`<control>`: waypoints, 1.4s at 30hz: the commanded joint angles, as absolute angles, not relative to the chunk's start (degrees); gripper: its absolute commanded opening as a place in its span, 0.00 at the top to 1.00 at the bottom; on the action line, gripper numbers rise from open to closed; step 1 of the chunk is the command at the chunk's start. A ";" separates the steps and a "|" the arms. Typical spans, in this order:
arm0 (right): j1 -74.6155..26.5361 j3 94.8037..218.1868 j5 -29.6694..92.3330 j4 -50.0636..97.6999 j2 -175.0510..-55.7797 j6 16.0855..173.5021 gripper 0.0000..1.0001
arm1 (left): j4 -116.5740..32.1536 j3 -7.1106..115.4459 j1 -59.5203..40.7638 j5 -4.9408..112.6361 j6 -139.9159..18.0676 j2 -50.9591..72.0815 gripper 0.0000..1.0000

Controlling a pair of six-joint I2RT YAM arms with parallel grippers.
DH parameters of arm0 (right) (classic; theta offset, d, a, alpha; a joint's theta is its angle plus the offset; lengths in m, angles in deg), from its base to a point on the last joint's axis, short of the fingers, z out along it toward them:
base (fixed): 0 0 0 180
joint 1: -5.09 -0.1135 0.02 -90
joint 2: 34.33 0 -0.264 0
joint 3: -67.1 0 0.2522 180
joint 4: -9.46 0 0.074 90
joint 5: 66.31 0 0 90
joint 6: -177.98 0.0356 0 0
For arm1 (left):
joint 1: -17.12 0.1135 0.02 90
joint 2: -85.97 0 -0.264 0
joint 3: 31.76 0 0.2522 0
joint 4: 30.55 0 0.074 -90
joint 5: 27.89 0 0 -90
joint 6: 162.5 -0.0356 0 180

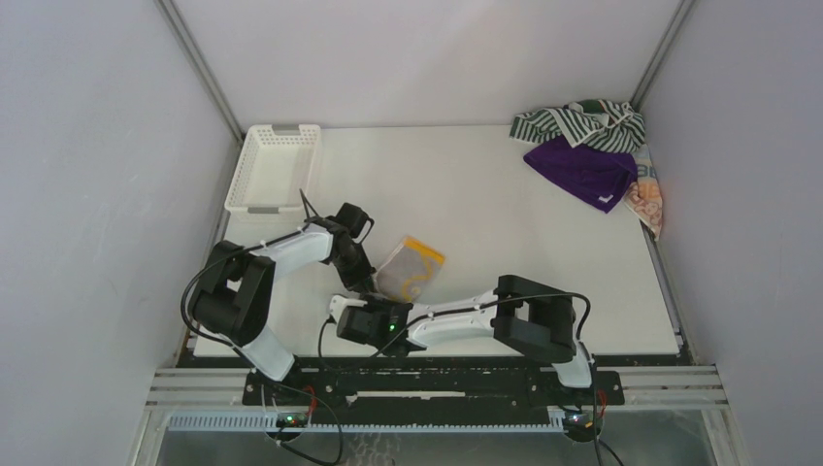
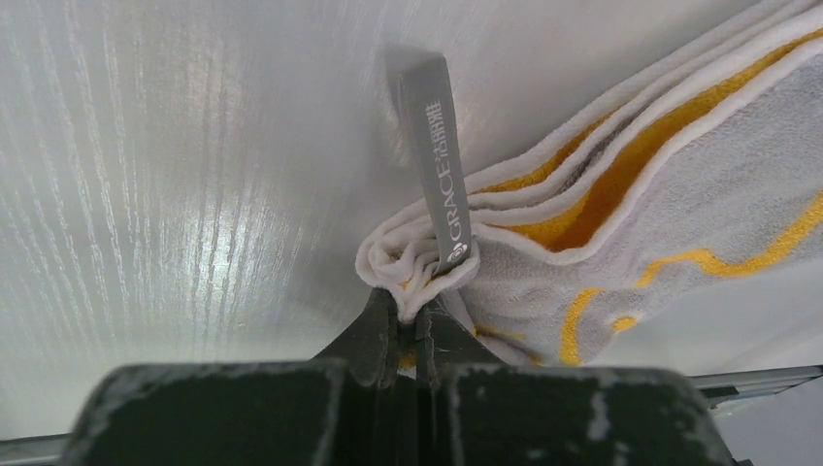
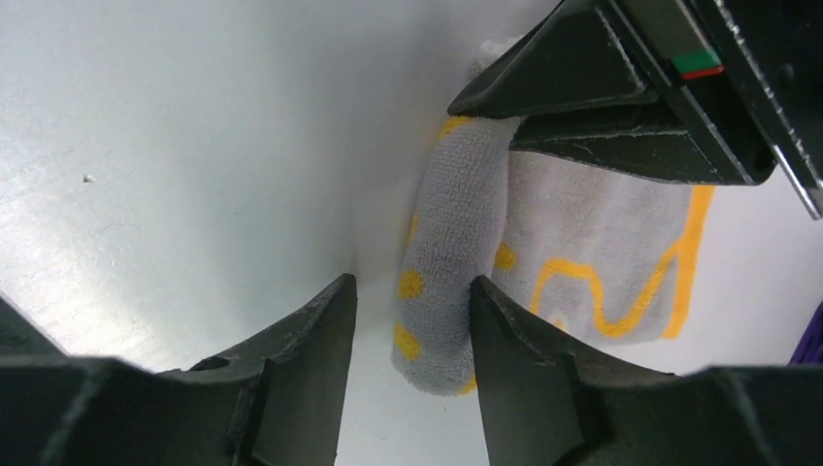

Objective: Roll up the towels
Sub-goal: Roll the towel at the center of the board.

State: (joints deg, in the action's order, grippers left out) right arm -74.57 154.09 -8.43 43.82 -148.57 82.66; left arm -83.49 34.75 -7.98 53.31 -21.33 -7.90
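Note:
The yellow-and-white towel (image 1: pixel 412 269) lies partly rolled near the table's front centre. My left gripper (image 2: pixel 415 313) is shut on the bunched corner of this towel (image 2: pixel 621 262), right beside its grey label loop (image 2: pixel 437 146). In the right wrist view the rolled edge (image 3: pixel 451 252) stands between the fingers of my right gripper (image 3: pixel 412 303), which is open. The roll touches the right finger, and a gap shows at the left one. The left gripper's fingers (image 3: pixel 573 68) pinch the roll's far end. Both grippers meet at the towel's near-left edge (image 1: pixel 374 289).
A green-and-white striped towel (image 1: pixel 580 124), a purple towel (image 1: pixel 582 170) and an orange patterned towel (image 1: pixel 648 199) are heaped at the far right corner. The white lattice basket (image 1: pixel 275 167) stands at the far left. Walls close in three sides.

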 commanded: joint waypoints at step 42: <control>-31.45 141.08 92.44 10.82 -159.58 125.40 1.00 | -75.90 31.86 -7.48 59.12 -16.70 11.36 0.34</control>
State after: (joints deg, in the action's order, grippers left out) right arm -33.06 143.71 87.22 20.28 -156.26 116.19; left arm -81.26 35.43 -4.13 58.97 -20.17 8.93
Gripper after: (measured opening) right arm 0.108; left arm 0.637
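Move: The towel's rolled edge runs slantwise between the hands: its near end lies right between the right hand's open fingertips, only about 1 cm lower, and the flat part still to be rolled is centred some 8 cm ahead and 4 cm to the right. The left hand still pinches the roll's left end; from it, the near end is about 5 cm back and 5 cm right, and the grey label about 4 cm ahead and 1 cm right. The roll's near end is pinched as the right fingers sink about 1 cm and shut on it; the right wrist then rolls it over by some 100 degrees, top going forward and right towards the flat part, while the hand works forward and right along the board. The left fingers open off the left end, and that hand rises about 8 cm, also forward and slightly left, its fingertips tilting outwards. ##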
